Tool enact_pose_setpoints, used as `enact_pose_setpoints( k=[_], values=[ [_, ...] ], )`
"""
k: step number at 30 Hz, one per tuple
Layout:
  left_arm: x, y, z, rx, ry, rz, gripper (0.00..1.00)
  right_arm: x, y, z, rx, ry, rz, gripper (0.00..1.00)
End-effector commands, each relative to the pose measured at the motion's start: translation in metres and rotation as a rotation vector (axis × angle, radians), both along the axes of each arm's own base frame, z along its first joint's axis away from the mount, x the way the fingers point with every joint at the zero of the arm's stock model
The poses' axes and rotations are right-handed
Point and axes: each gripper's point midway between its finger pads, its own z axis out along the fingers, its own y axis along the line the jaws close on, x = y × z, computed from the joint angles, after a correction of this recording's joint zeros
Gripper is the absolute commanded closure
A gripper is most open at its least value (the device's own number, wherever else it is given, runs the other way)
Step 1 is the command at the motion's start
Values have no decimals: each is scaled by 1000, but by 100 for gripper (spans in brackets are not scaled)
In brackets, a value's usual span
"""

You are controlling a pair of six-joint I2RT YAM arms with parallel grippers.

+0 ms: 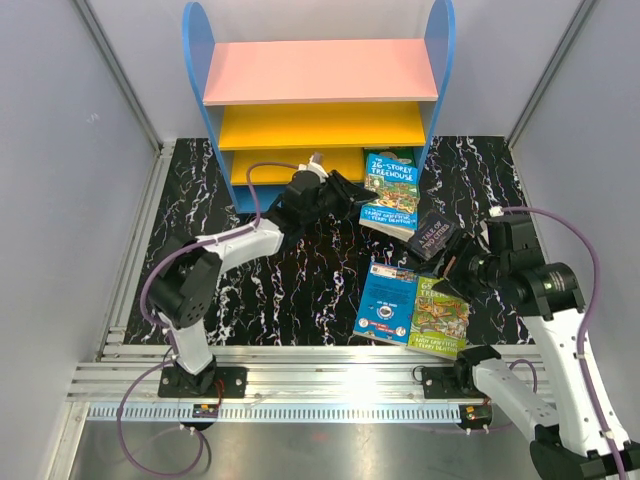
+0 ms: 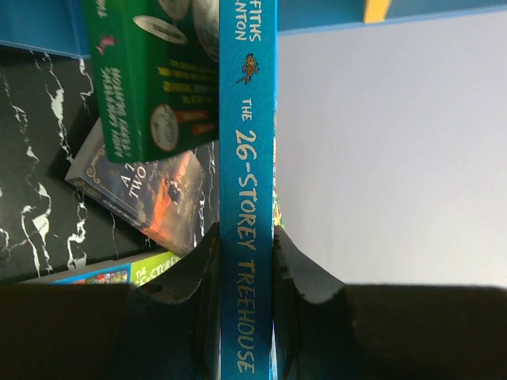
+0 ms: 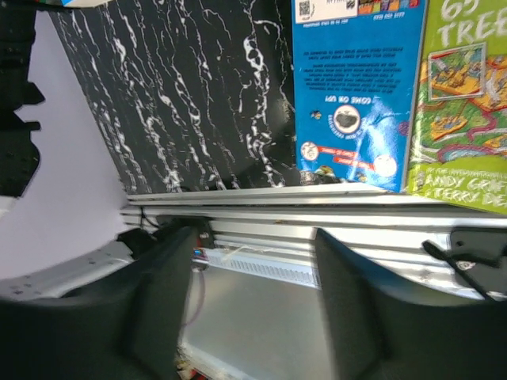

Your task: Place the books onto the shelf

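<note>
The shelf (image 1: 320,70) stands at the back, with blue side panels, a pink top board and yellow lower boards. My left gripper (image 2: 247,231) is shut on the spine of the blue "26-Storey Treehouse" book (image 2: 247,119), held by the shelf's right panel (image 1: 392,188). Behind it in the left wrist view are a green book with coin circles (image 2: 150,79) and the dark "A Tale of Two Cities" (image 2: 154,194). That dark book (image 1: 433,232) lies by my right gripper (image 1: 447,272), which is open and empty (image 3: 253,293). A blue-backed book (image 1: 388,302) and a lime-green one (image 1: 442,318) lie flat near the front.
Black marbled mat (image 1: 290,290) covers the table, with grey walls on both sides. An aluminium rail (image 3: 317,229) runs along the near edge. The left arm (image 1: 230,245) stretches across the mat toward the shelf.
</note>
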Motion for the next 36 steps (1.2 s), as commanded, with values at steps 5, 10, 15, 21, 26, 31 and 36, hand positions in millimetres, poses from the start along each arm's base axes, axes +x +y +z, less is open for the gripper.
enact_pose_setpoints(
  k=[5, 10, 15, 21, 26, 31, 36],
  values=[
    [36, -3, 52, -124, -123, 64, 100, 40, 13, -13, 22, -16, 7, 86],
    [51, -8, 42, -81, -120, 53, 100, 70, 23, -24, 30, 13, 20, 94],
    [63, -12, 42, -86, -123, 53, 100, 98, 30, -39, 20, 47, 27, 97],
    [77, -15, 38, -85, -117, 44, 100, 133, 36, -59, 0, 79, 22, 100],
    [84, -15, 23, -83, -89, 52, 100, 166, 34, -66, -52, 75, -4, 100],
    [90, -11, 11, -83, -72, 60, 83, 201, 29, -78, -122, 88, -48, 100],
    [96, -10, 11, -99, -78, 50, 70, 240, 26, -98, -197, 102, -69, 100]
  ],
)
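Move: Just ahead of the left hand, which already holds the 26-Storey Treehouse by its spine edge, is its place on the lower yellow shelf, over the green book: some 6 cm forward, 6 cm right and 5 cm below. From the right hand the 26-Storey book lies about 22 cm ahead, 5 cm left and 6 cm lower. A Tale of Two Cities lies on the table some 18 cm right of the left hand, 4 cm back and 20 cm below. Sliding the 26-Storey Treehouse forward over the green book, the left hand travels about 7 cm, edging right and sinking slightly, still pinching the spine edge. The right hand shuts its empty fingers early and drives some 20 cm forward and 10 cm down, tipping them about 10 degrees steeper, to come up close to the book's near right corner. ##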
